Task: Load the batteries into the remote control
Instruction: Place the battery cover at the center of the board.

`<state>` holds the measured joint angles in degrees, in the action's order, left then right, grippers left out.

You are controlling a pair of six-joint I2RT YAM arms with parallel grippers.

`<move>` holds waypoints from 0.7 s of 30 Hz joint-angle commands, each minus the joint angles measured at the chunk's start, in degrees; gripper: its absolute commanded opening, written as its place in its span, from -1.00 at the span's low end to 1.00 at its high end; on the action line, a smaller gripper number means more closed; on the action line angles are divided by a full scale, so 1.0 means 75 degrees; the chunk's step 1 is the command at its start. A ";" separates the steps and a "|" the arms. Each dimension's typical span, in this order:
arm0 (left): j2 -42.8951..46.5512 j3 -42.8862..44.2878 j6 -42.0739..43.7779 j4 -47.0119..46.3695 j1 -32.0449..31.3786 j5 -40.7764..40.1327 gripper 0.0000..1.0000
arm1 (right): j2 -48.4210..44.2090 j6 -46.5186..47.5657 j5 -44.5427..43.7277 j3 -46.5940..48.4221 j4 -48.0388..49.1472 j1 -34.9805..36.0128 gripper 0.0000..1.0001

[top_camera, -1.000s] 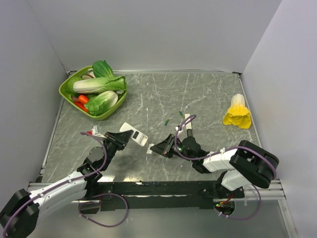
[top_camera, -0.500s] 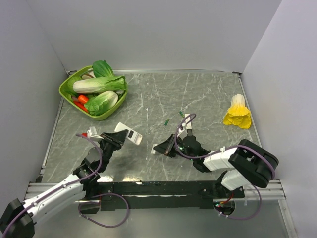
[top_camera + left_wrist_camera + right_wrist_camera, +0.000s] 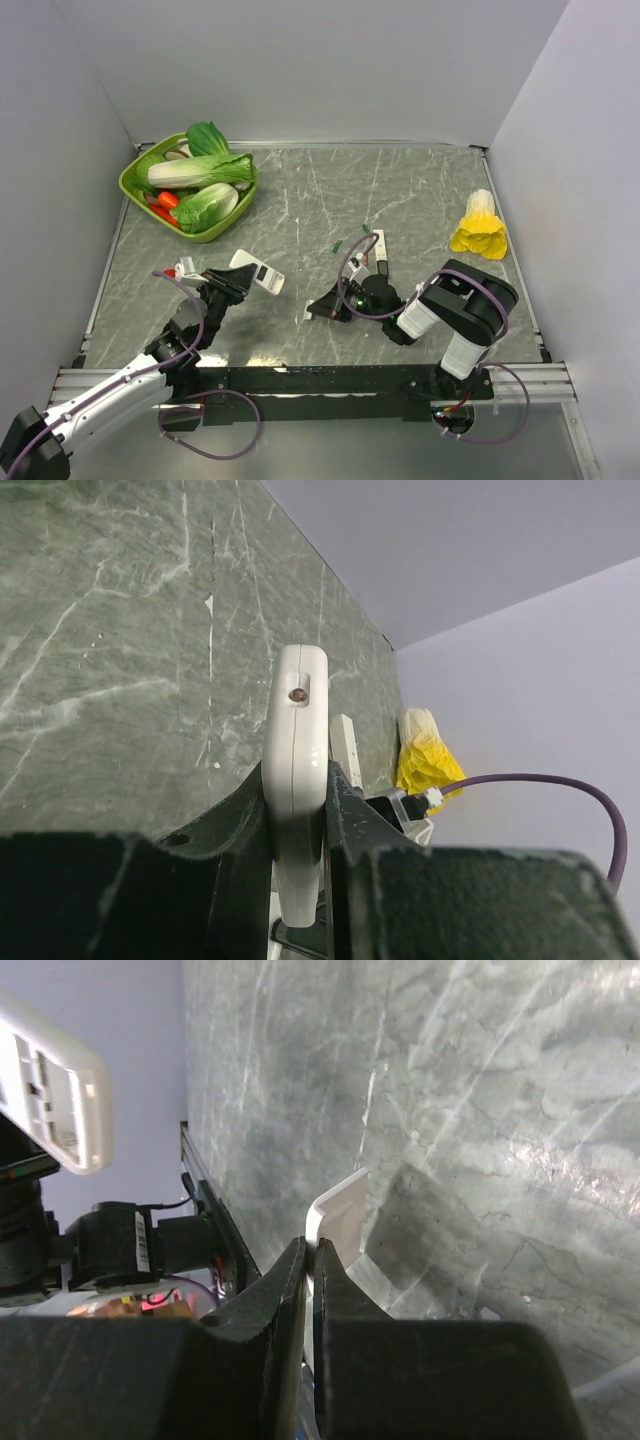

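My left gripper (image 3: 235, 284) is shut on the remote control (image 3: 257, 272), a white handset held edge-on above the table at the left. In the left wrist view the remote control (image 3: 298, 730) sits clamped between both fingers, gripper (image 3: 298, 815). The right wrist view shows the remote control (image 3: 55, 1090) at top left with an open recess in its back. My right gripper (image 3: 322, 308) is low at the table's middle, shut on a thin white plate (image 3: 342, 1212) standing on edge, gripper (image 3: 312, 1256). Two small green batteries show in the top view.
A green basket (image 3: 135, 168) of vegetables stands at the back left. A yellow bunch (image 3: 480, 228) lies at the right. A narrow white-and-black bar (image 3: 379, 250) and the two green batteries (image 3: 345, 241) lie behind my right gripper.
The left arm drew back to the left with the remote. The right gripper closed on the thin white plate, and that arm's elbow swung left.
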<state>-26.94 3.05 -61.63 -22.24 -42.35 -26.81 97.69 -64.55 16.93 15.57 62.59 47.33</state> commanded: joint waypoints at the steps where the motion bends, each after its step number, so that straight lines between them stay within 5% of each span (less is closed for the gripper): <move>1: 0.0064 0.0297 0.0096 -0.0281 0.0045 0.0071 -0.98 | 0.0252 0.0158 -0.0030 -0.0178 0.0889 -0.0135 -0.91; 13: 0.0193 0.0355 0.0061 -0.0140 0.0033 0.0047 -0.98 | 0.0932 0.0111 0.0029 -0.0752 0.1921 -0.0334 -0.39; 21: 0.0147 0.0425 0.0049 -0.0093 0.0033 0.0059 -0.98 | -0.0681 0.0836 -0.0744 -0.0940 -0.0408 -0.0358 0.09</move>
<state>-26.02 3.64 -61.60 -21.45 -42.33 -26.81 99.88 -62.72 16.47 9.72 70.52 45.06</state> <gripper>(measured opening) 0.232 0.505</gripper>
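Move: The battery cover is pinched in the right fingertips, its middle about 1 cm ahead of them, 2 cm left and 1 cm below; its resting spot on the bare board is just below it, some 3 cm under the hand. The remote, held up by the left gripper, is roughly 13 cm left of the right hand, 7 cm ahead and 10 cm higher. A green battery lies about 16 cm ahead and 5 cm right. From the left hand, the cover is some 15 cm right, 5 cm back and 15 cm below. Lower the right gripper a bit over 2 cm towards the board while easing it about 2.5 cm to the right, fingers still pointing left and slightly down. Open the fingers on the way, from nearly shut to about half, so they let go of the battery cover, and finish by lifting roughly 1 cm. ##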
